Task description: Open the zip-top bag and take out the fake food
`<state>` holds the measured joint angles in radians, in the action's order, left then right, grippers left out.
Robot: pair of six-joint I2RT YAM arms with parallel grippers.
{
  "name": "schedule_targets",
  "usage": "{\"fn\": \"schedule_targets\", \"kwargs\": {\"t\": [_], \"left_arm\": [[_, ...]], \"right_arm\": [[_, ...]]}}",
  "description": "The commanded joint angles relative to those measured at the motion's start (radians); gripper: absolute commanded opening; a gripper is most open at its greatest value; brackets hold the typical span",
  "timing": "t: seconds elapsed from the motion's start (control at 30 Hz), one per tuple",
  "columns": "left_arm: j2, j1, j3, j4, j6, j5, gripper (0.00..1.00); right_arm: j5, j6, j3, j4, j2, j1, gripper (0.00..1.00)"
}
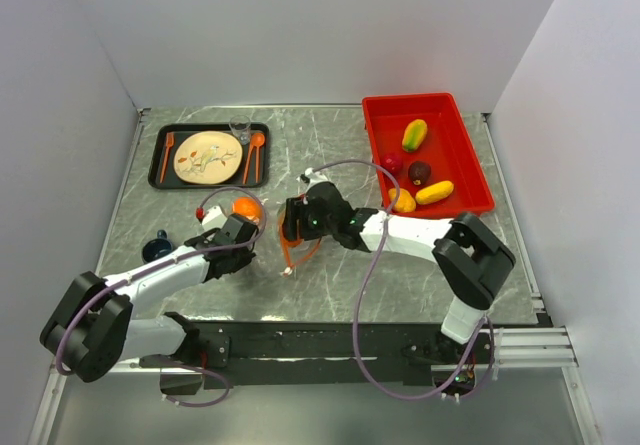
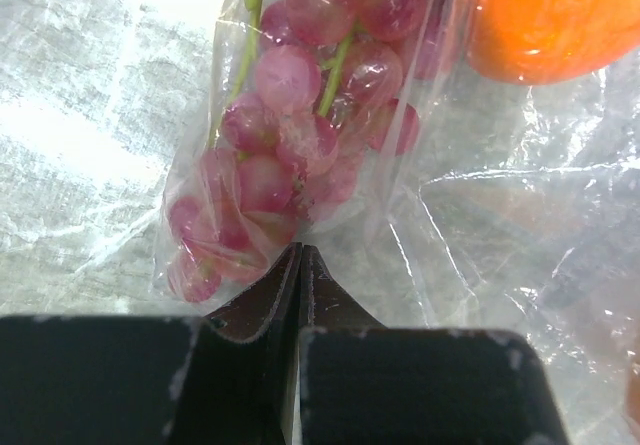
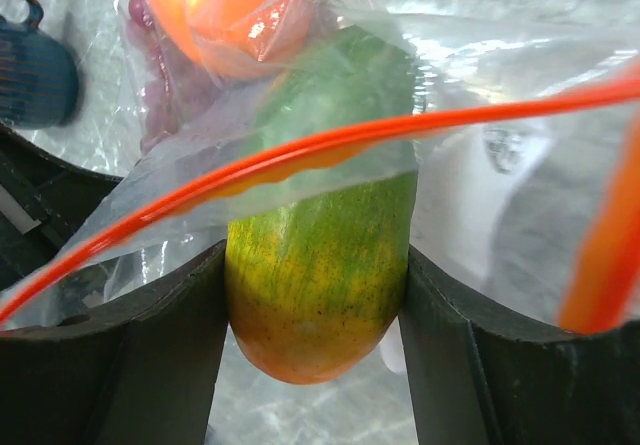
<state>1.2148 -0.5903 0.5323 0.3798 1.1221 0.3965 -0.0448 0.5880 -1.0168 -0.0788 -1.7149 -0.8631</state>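
Observation:
The zip-top bag [image 3: 500,65] lies between the two arms, its clear film spread over the table [image 2: 480,245] and its orange-red zipper strip [image 3: 300,155] standing open. My right gripper [image 3: 315,295] is shut on a green-orange mango [image 3: 320,265] whose lower end pokes out past the strip. In the top view the right gripper [image 1: 295,220] sits at the bag's mouth. An orange fruit [image 2: 550,15] and pinkish grapes [image 2: 300,115] rest inside the bag. My left gripper [image 2: 300,250] is shut, pinching the bag's film just below the grapes, near the orange fruit [image 1: 246,207].
At the back right stands a red bin [image 1: 470,155] holding a mango [image 1: 414,134], a dark purple fruit [image 1: 419,172], a yellow one [image 1: 434,192] and others. A black tray [image 1: 160,155] with plate and cutlery is back left. A blue cup [image 1: 156,247] stands left of the left gripper.

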Motion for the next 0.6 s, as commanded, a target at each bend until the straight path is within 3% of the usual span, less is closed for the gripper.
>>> {"fn": "schedule_targets", "kwargs": {"t": [0.0, 0.57], "left_arm": [[0.002, 0.004, 0.018, 0.007, 0.019, 0.033, 0.06], [-0.081, 0.004, 0.046, -0.028, -0.018, -0.033, 0.09]], "right_arm": [[-0.001, -0.025, 0.029, 0.037, 0.084, 0.025, 0.29], [0.008, -0.085, 0.179, 0.267, 0.374, 0.035, 0.29]]}}
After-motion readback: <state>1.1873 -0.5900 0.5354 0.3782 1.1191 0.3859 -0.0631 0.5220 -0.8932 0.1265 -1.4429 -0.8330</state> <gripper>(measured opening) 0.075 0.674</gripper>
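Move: The mango is already in my right hand, by the bag's mouth. The middle of the red bin lies about 32 cm to my right, 16 cm ahead and 6 cm lower. In it the yellow fruit nearest me sits some 26 cm right and 5 cm ahead, the apple 24 cm right and 14 cm ahead; the bagged orange lies roughly 10 cm to my left and 3 cm ahead. From my left hand the bin is about 41 cm right and 22 cm ahead. I draw the mango out of the bag's mouth with my right hand, going about 6 cm right towards the red bin while also pulling back some 3.5 cm and rising a little, my fingers keeping their grip on the mango's end. My left hand stays at the bag beside the grapes, its tips nearly shut, and lifts only slightly near the end. ##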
